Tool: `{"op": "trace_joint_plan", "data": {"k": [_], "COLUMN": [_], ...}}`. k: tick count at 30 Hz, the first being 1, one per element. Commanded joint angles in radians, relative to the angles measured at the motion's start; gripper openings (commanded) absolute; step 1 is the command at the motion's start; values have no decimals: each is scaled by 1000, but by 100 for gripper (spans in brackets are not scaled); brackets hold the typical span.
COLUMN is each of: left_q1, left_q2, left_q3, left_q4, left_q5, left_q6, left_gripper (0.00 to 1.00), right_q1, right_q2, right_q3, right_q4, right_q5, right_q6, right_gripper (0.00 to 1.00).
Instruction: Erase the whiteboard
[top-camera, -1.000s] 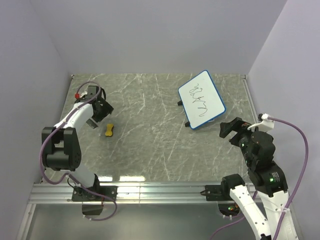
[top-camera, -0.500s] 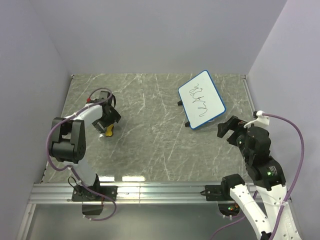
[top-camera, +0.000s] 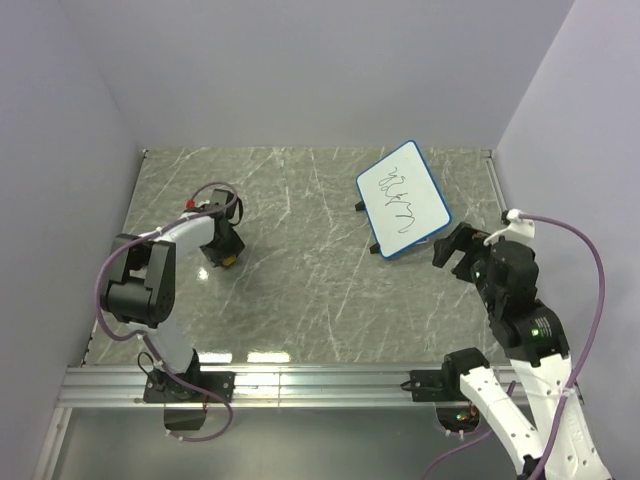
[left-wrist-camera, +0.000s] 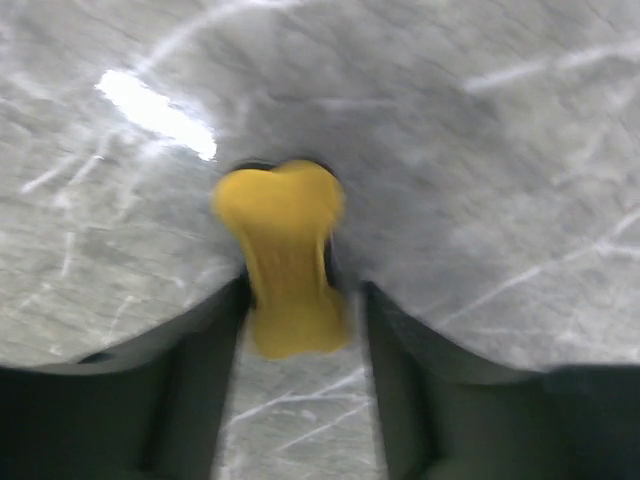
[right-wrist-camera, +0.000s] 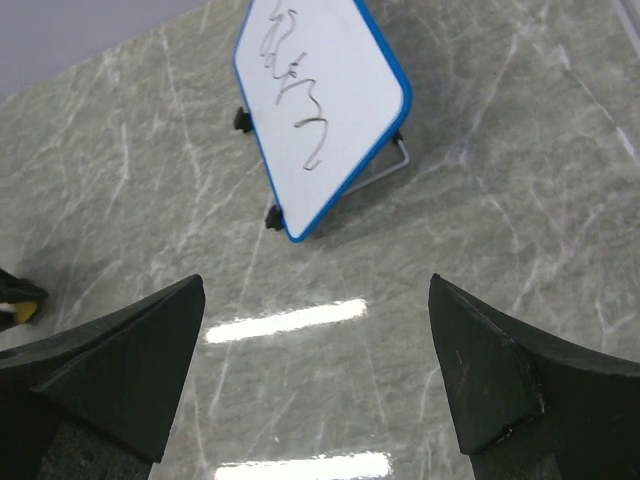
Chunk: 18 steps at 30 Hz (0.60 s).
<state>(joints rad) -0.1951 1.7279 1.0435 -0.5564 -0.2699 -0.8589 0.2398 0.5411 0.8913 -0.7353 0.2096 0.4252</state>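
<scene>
The whiteboard (top-camera: 403, 198) stands tilted on its black feet at the back right, with black scribbles on it. It also shows in the right wrist view (right-wrist-camera: 315, 100). The yellow-orange eraser piece (left-wrist-camera: 285, 255) lies on the table. My left gripper (left-wrist-camera: 302, 295) is open and straddles its near end, with a finger on each side. From above, my left gripper (top-camera: 222, 248) covers most of the eraser (top-camera: 229, 260). My right gripper (top-camera: 455, 250) is open and empty, just right of the board's near corner. In the right wrist view it (right-wrist-camera: 315, 370) sits a short way in front of the board.
The grey marble table (top-camera: 310, 290) is walled in by lilac panels on the left, back and right. A metal rail (top-camera: 320, 380) runs along the near edge. A wire stand (right-wrist-camera: 395, 165) props the board from behind.
My left gripper has swung right and down onto the eraser, and now straddles it. My right gripper has edged up and left toward the whiteboard. The board has not moved.
</scene>
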Motion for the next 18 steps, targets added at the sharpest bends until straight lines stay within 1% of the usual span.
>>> {"op": "trace_joint_plan", "data": {"k": [1,2,3,4,5,7,9,10,11,12,13,14,15,16,17,18], "left_q1": [-29,-29,-29,-30,-32,-49,-73,-105,-124,-141,-176,-191,-205,-231,-243,-253], "left_q2": [30,41,45,51,59,64,81,94,129,153,173,218,243,268,313,338], "left_q3": [-14,-7,1,15,51,108,232,287,405,465,524,626,673,714,786,821], "left_q4": [27,27,26,9,0,-20,-40,-54,-89,-103,-117,-126,-123,-120,-113,-111], "left_q5": [12,17,24,26,34,61,80,95,98,109,129,144,167,193,257,299], "left_q6": [-12,-11,-11,-17,-17,-5,14,41,53,70,96,107,116,133,138,142], "left_gripper": [51,31,20,4,0,0,0,0,0,0,0,0,0,0,0,0], "right_q1": [-13,-19,-43,-56,-68,-102,-129,-163,-177,-194,-223,-234,-235,-270,-304,-319], "right_q2": [62,97,117,158,180,230,316,350,417,456,533,575,615,702,745,790], "right_q3": [89,116,132,161,178,208,251,264,297,322,380,411,443,513,550,587], "right_q4": [83,92,109,117,125,154,175,183,188,182,175,169,154,142,128,99], "right_q5": [-67,-116,-137,-159,-171,-185,-184,-185,-193,-200,-231,-243,-259,-304,-320,-343], "right_q6": [-10,9,18,26,44,50,60,64,72,73,73,67,60,52,40,40], "right_gripper": [100,100,100,100,100,100,100,100,99,99,98,98,98,98,97,97]}}
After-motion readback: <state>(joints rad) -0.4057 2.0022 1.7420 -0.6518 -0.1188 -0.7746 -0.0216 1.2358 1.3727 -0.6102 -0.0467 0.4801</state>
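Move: The yellow eraser lies between the left hand's open fingers, its middle about 1 cm ahead and 1 cm below. From that hand the whiteboard's middle is roughly 47 cm to the right, 14 cm ahead and 6 cm higher. From the right hand the whiteboard's middle is about 26 cm ahead, 4 cm to the left and 18 cm below. The eraser is pinched near its rear end as the left fingers shut on it, then carried off the table at growing speed, about 16 cm right, 13 cm forward and 11 cm up towards the whiteboard, the wrist turning clockwise some 20 degrees and tipping up. The right hand, open and empty, reaches about 15 cm forward towards the whiteboard, rising 5 cm. ##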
